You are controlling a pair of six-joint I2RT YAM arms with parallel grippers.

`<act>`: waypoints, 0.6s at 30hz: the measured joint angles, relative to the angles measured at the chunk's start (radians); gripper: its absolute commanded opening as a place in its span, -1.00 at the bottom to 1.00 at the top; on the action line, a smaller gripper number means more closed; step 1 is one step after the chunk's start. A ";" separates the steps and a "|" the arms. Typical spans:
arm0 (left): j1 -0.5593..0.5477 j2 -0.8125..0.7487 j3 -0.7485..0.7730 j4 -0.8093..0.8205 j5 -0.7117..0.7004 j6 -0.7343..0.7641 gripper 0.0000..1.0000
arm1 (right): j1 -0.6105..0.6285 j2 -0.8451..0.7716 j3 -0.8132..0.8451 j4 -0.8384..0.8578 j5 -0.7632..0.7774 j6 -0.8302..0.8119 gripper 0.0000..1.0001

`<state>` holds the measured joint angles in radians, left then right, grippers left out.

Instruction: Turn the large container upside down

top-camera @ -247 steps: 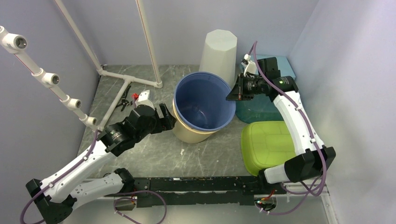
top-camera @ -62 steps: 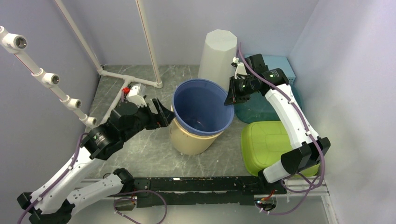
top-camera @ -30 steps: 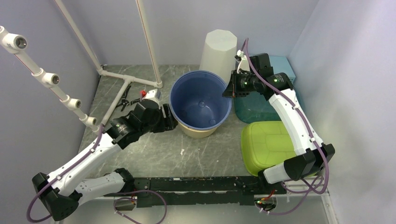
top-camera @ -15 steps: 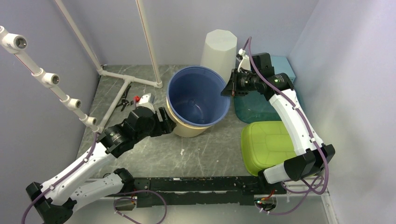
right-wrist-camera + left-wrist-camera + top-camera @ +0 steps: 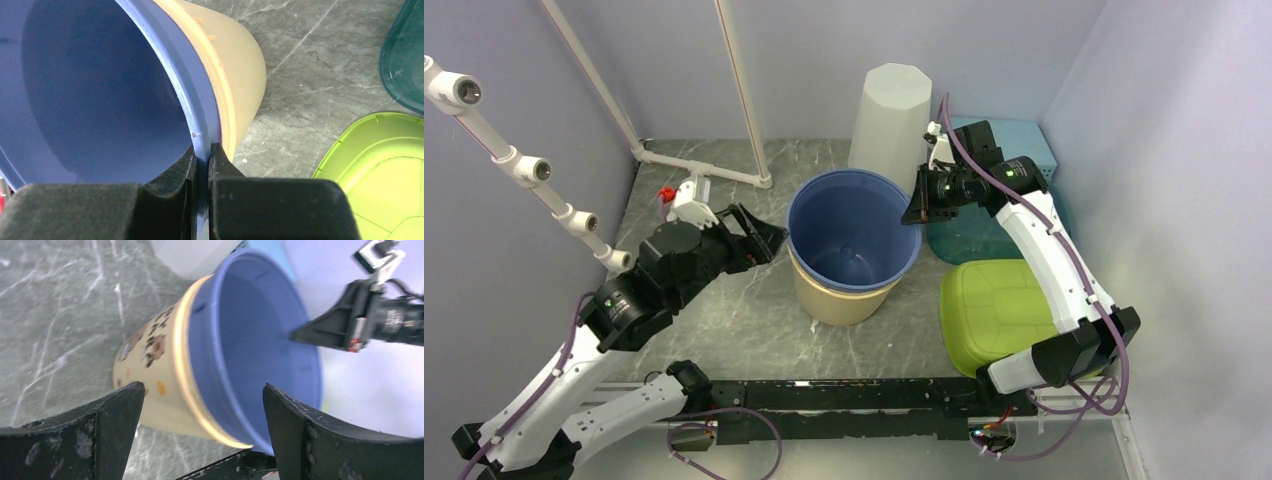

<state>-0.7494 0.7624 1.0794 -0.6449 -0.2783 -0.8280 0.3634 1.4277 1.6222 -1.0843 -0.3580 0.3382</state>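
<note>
The large container (image 5: 849, 225) is a blue bucket nested inside a cream bucket, standing mouth up at mid-table, leaning slightly. My right gripper (image 5: 916, 207) is shut on its blue rim at the right side; in the right wrist view the fingers pinch the rim wall (image 5: 204, 150) of the bucket (image 5: 100, 90). My left gripper (image 5: 762, 235) hovers open just left of the bucket, apart from it. In the left wrist view the cream bucket's side (image 5: 160, 355) shows between the wide-spread fingers of that gripper (image 5: 202, 386).
A tall white bin (image 5: 892, 110) stands behind the bucket. A teal container (image 5: 979, 240), a light blue box (image 5: 1027, 135) and a green lid (image 5: 999, 310) fill the right side. White pipe frames (image 5: 694, 165) stand at the back left and left wall.
My left gripper has drawn back up, still open wide, off the bucket's side. The bucket has shifted slightly toward the front, the right gripper still on its rim.
</note>
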 measured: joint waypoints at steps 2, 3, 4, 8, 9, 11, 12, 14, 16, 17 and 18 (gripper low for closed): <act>0.000 0.018 0.042 0.016 0.022 0.006 0.88 | 0.006 0.003 0.000 0.000 0.002 -0.001 -1.00; 0.000 0.031 0.058 0.026 0.034 0.008 0.87 | 0.009 0.005 0.002 -0.001 0.003 -0.002 -1.00; 0.000 0.048 0.075 0.034 0.047 0.010 0.86 | 0.014 0.008 0.005 -0.004 0.006 -0.003 -1.00; 0.000 0.137 0.127 0.037 0.099 0.013 0.75 | 0.032 0.018 0.022 -0.015 0.018 -0.006 -1.00; 0.000 0.158 0.138 0.029 0.106 0.012 0.72 | 0.036 0.018 0.024 -0.016 0.018 -0.007 -1.00; 0.000 0.217 0.167 0.001 0.120 0.013 0.62 | 0.040 0.018 0.029 -0.014 0.017 -0.007 -1.00; 0.000 0.246 0.179 -0.016 0.126 0.014 0.55 | 0.042 0.018 0.029 -0.014 0.016 -0.007 -1.00; 0.002 0.277 0.187 -0.039 0.127 0.022 0.38 | 0.043 0.018 0.029 -0.015 0.013 -0.007 -1.00; 0.005 0.283 0.187 -0.054 0.137 0.021 0.18 | 0.042 0.018 0.029 -0.016 0.013 -0.010 -1.00; 0.005 0.283 0.187 -0.058 0.142 0.025 0.09 | 0.041 0.018 0.029 -0.015 0.013 -0.014 -1.00; 0.005 0.282 0.187 -0.059 0.143 0.024 0.01 | 0.040 0.017 0.029 -0.014 0.011 -0.018 -1.00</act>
<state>-0.7444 1.0439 1.2663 -0.7036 -0.1352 -0.8043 0.4030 1.4445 1.6512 -1.0985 -0.3466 0.3202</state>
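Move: Just off the left fingertips, the left side of the large blue container's rim lies about 5 cm to the right, 2 cm ahead and 2 cm below the hand. The container's middle is some 16 cm right of that hand, level fore and aft, 14 cm down; from the right hand, already holding its right rim, about 12 cm left and 3 cm back. The upturned white container stands some 27 cm ahead and 27 cm right of the left hand. Swinging about 5 cm to the right and slightly forward, the left hand first rises some 3 cm, then sinks about 4 cm over the blue container's left rim, bringing it between the fingers. It tips down slightly and its wide-open fingers start closing to roughly two-thirds, not yet pinching. The right hand keeps its pinch on the right rim, barely moving. ##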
